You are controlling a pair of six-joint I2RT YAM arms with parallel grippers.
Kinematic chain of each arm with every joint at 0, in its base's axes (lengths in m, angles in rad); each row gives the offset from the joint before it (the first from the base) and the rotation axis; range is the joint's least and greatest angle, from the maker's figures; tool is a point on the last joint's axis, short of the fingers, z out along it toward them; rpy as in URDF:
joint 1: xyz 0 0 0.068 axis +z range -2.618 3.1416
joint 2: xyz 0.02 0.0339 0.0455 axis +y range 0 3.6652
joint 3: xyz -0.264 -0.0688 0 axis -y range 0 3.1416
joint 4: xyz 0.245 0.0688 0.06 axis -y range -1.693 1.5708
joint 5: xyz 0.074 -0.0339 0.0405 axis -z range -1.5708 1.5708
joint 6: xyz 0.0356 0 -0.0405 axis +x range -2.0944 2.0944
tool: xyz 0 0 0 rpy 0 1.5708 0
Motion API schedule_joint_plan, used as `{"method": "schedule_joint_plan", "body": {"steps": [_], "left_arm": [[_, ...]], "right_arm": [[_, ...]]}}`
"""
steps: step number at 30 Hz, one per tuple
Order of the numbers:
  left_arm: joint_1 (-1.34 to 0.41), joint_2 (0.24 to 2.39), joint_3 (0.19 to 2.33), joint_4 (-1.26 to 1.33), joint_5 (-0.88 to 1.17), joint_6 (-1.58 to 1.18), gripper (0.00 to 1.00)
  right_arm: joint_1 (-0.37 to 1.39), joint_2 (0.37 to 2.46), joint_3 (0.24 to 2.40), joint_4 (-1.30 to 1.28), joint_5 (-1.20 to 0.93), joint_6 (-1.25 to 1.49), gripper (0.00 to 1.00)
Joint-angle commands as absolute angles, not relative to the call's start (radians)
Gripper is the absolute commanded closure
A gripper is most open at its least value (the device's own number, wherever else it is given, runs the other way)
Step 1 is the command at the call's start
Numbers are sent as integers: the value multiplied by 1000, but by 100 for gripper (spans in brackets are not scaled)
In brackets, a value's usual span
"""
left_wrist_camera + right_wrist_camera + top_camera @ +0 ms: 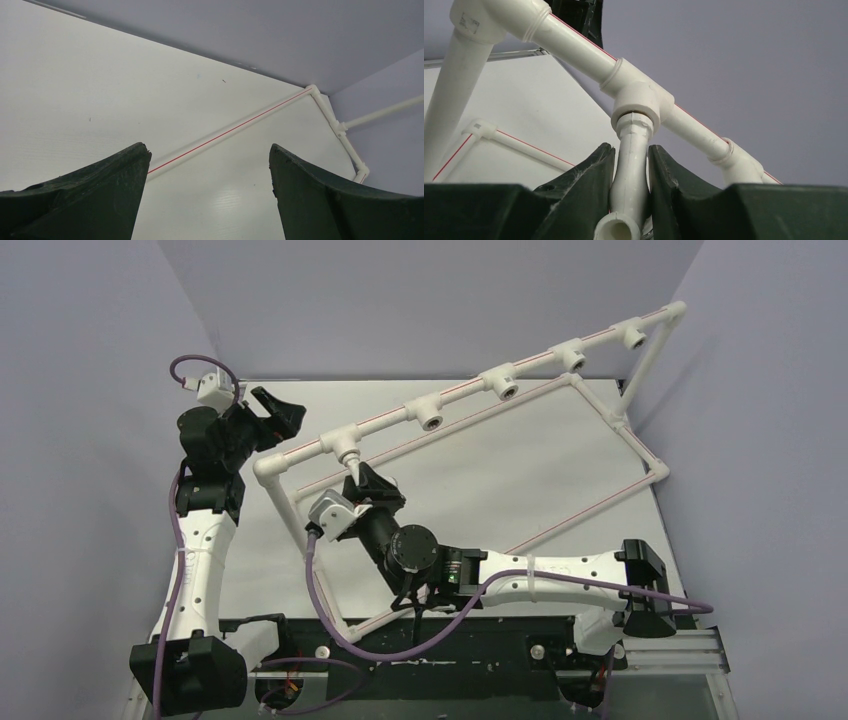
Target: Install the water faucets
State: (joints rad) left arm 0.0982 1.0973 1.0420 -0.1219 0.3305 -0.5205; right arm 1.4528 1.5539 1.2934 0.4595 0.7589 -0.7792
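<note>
A white water faucet (629, 175) stands with its upper end in the first tee socket (642, 102) of the pipe frame (470, 390). My right gripper (630, 148) is shut on the faucet's body, one dark finger on each side, and its open spout faces the camera. From above, the faucet (350, 457) hangs under the leftmost tee, with the right gripper (365, 478) just below it. At the back left, my left gripper (280, 410) is open and holds nothing. In its own view the left gripper (209, 148) faces the table and part of the pipe frame.
Three more tee sockets (430, 420) (505, 386) (573, 359) sit along the raised top pipe, with another one (634, 335) near the far corner. The frame's base pipes (230, 131) lie on the white table. Grey walls close in the back and sides.
</note>
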Motion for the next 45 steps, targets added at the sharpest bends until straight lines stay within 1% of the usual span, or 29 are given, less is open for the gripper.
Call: {"method": "schedule_joint_plan", "body": {"steps": [1, 2, 5, 8, 17, 26, 28, 30, 31, 34, 36, 38, 40, 45], "left_arm": [[107, 1095, 1057, -52, 354, -528, 14], [107, 1094, 1057, -52, 354, -529, 13], [107, 1092, 1057, -51, 354, -529, 13], [107, 1091, 1056, -52, 354, -528, 13], [107, 1088, 1058, -53, 354, -527, 13], [107, 1089, 1060, -54, 357, -526, 13], [107, 1089, 1059, -54, 359, -527, 13], [107, 1091, 1057, -54, 358, -527, 13], [107, 1093, 1058, -54, 358, -527, 13], [107, 1094, 1057, -54, 356, -526, 13], [107, 1096, 1057, -54, 352, -525, 13], [107, 1096, 1057, -55, 348, -523, 13], [107, 1097, 1057, -55, 347, -523, 13], [106, 1101, 1056, -51, 352, -525, 13]], "right_arm": [[1435, 1565, 1345, 508, 804, -705, 96], [1434, 1569, 1345, 518, 814, -695, 100], [1430, 1565, 1333, 573, 830, -636, 100], [1425, 1553, 1327, 594, 812, -519, 100], [1363, 1476, 1268, 582, 723, -74, 100], [1365, 1458, 1267, 532, 704, -120, 99], [1372, 1442, 1268, 529, 695, -126, 82], [1377, 1427, 1278, 519, 684, -138, 74], [1378, 1419, 1287, 506, 677, -139, 66], [1377, 1399, 1309, 474, 659, -151, 52], [1376, 1384, 1317, 460, 640, -164, 39], [1373, 1372, 1327, 442, 644, -191, 31], [1373, 1350, 1329, 429, 652, -208, 26], [1368, 1274, 1318, 386, 647, -254, 19]]}}
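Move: The right fingers already grip the faucet, its body at the hand point. The rail's tee it is fitted into is about 4 cm ahead, 3 cm left and 4 cm up. At the tee's height, the corner elbow lies some 18 cm left and 1 cm back of the hand, the next tee about 11 cm ahead and 13 cm right. From the left hand, the faucet is roughly 15 cm back and 16 cm right, near level. Still pinching the faucet body below the tee, the right hand rolls about 30 degrees clockwise as seen from behind the hand, looking along the fingers, and hardly leaves its place. Then the fingers spread wide, ending their grip, and the hand pulls up and to the right by some 3.5 cm, away from the tee. ##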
